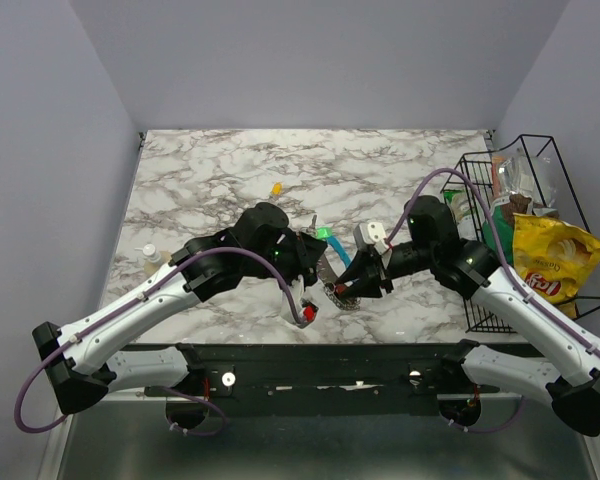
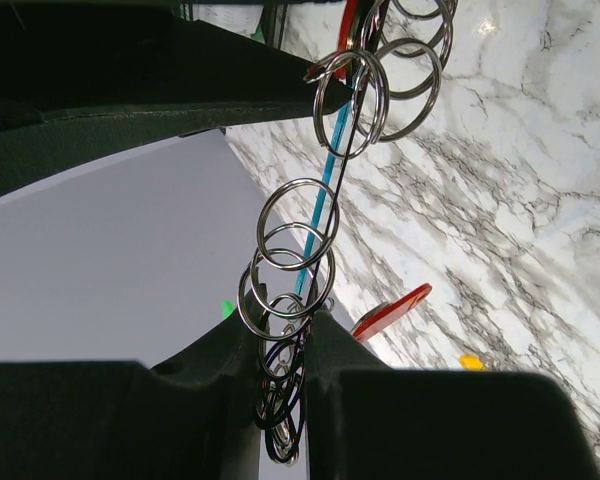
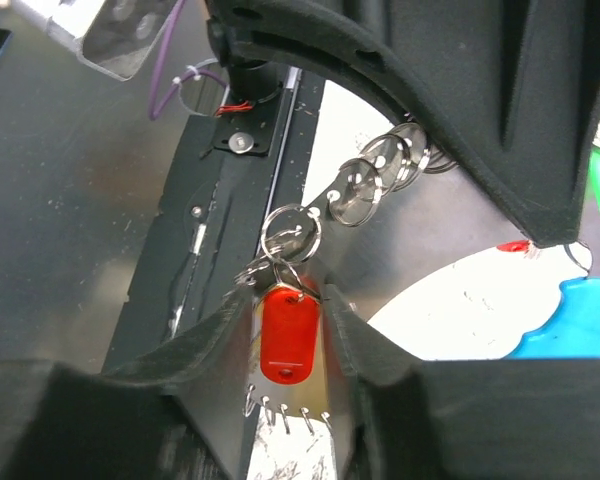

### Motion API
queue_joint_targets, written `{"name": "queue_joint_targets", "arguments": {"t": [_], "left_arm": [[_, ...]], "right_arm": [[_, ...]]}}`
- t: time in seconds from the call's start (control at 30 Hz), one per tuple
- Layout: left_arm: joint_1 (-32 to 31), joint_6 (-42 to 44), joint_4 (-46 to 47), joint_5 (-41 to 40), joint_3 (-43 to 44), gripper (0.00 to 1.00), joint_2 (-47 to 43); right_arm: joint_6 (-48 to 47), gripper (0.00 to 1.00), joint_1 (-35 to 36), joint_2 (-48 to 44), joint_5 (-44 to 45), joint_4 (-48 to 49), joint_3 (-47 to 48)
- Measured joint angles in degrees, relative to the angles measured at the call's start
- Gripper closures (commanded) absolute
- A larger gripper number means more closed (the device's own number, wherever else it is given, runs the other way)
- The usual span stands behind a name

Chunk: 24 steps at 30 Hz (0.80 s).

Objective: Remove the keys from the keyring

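Observation:
In the top view the keyring (image 1: 332, 266), dark grey with a blue stretch, hangs between both grippers near the table's front. My left gripper (image 1: 313, 270) (image 2: 290, 345) is shut on the keyring's string of metal rings (image 2: 296, 236), and the blue strand (image 2: 326, 188) runs up behind them. A red key (image 3: 287, 334) dangles from small rings between the fingers of my right gripper (image 1: 364, 288) (image 3: 288, 312). Those fingers stand close on either side, with a thin gap each way. A green key (image 1: 326, 234) sits at the ring's top. One yellow key (image 1: 275, 188) lies loose on the marble.
A black wire basket (image 1: 480, 310) holding a yellow chip bag (image 1: 555, 266) and other packets stands at the table's right edge. A small white bottle (image 1: 152, 254) sits at the left edge. The black base rail (image 1: 320, 372) runs along the front.

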Motion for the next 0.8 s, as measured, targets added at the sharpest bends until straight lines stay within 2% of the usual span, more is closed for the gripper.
{"name": "queue_joint_targets", "arguments": {"t": [0.03, 0.1, 0.17, 0.23, 0.57, 0.8], "left_arm": [[0.00, -0.13, 0.00, -0.15, 0.00, 1.00, 0.07], [0.00, -0.13, -0.02, -0.46, 0.00, 1.00, 0.26], [0.00, -0.20, -0.04, -0.50, 0.00, 1.00, 0.66], [0.00, -0.17, -0.07, -0.61, 0.00, 1.00, 0.85], [0.15, -0.37, -0.33, -1.49, 0.00, 1.00, 0.90], [0.15, -1.51, 1.25, -1.55, -0.22, 1.00, 0.57]], "right_arm": [[0.42, 0.73, 0.04, -0.02, 0.28, 0.63, -0.33], [1.09, 0.80, 0.13, -0.04, 0.66, 2.08, -0.96], [1.75, 0.93, 0.44, -0.04, 0.90, 3.19, -1.16], [2.25, 0.99, 0.46, 0.00, 1.07, 3.78, -1.16], [2.80, 0.99, 0.61, -0.11, 2.45, 3.76, -1.16], [1.25, 0.99, 0.81, -2.23, 7.13, 2.23, 0.20]]}}
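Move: The red key hangs almost at the right hand's fingertips, between the open fingers, about 1 cm below the hand point and 1 cm to its right. The blue key is about 8 cm ahead and 1 cm to the left of the right hand; the green key is some 11 cm ahead and 4 cm left. From the left hand, which holds the keyring's other end, the red key lies roughly 7 cm back, 5 cm right and 3 cm lower. The right hand's fingers close nearly fully at the red key's small ring, pinching the thin ring end. The hand first edges slightly forward and left, holds there as they shut, then eases forward and up with a slight clockwise turn, about 1.5 cm forward and 1 cm up in all. The left hand keeps its grip on the keyring, staying almost in place. ##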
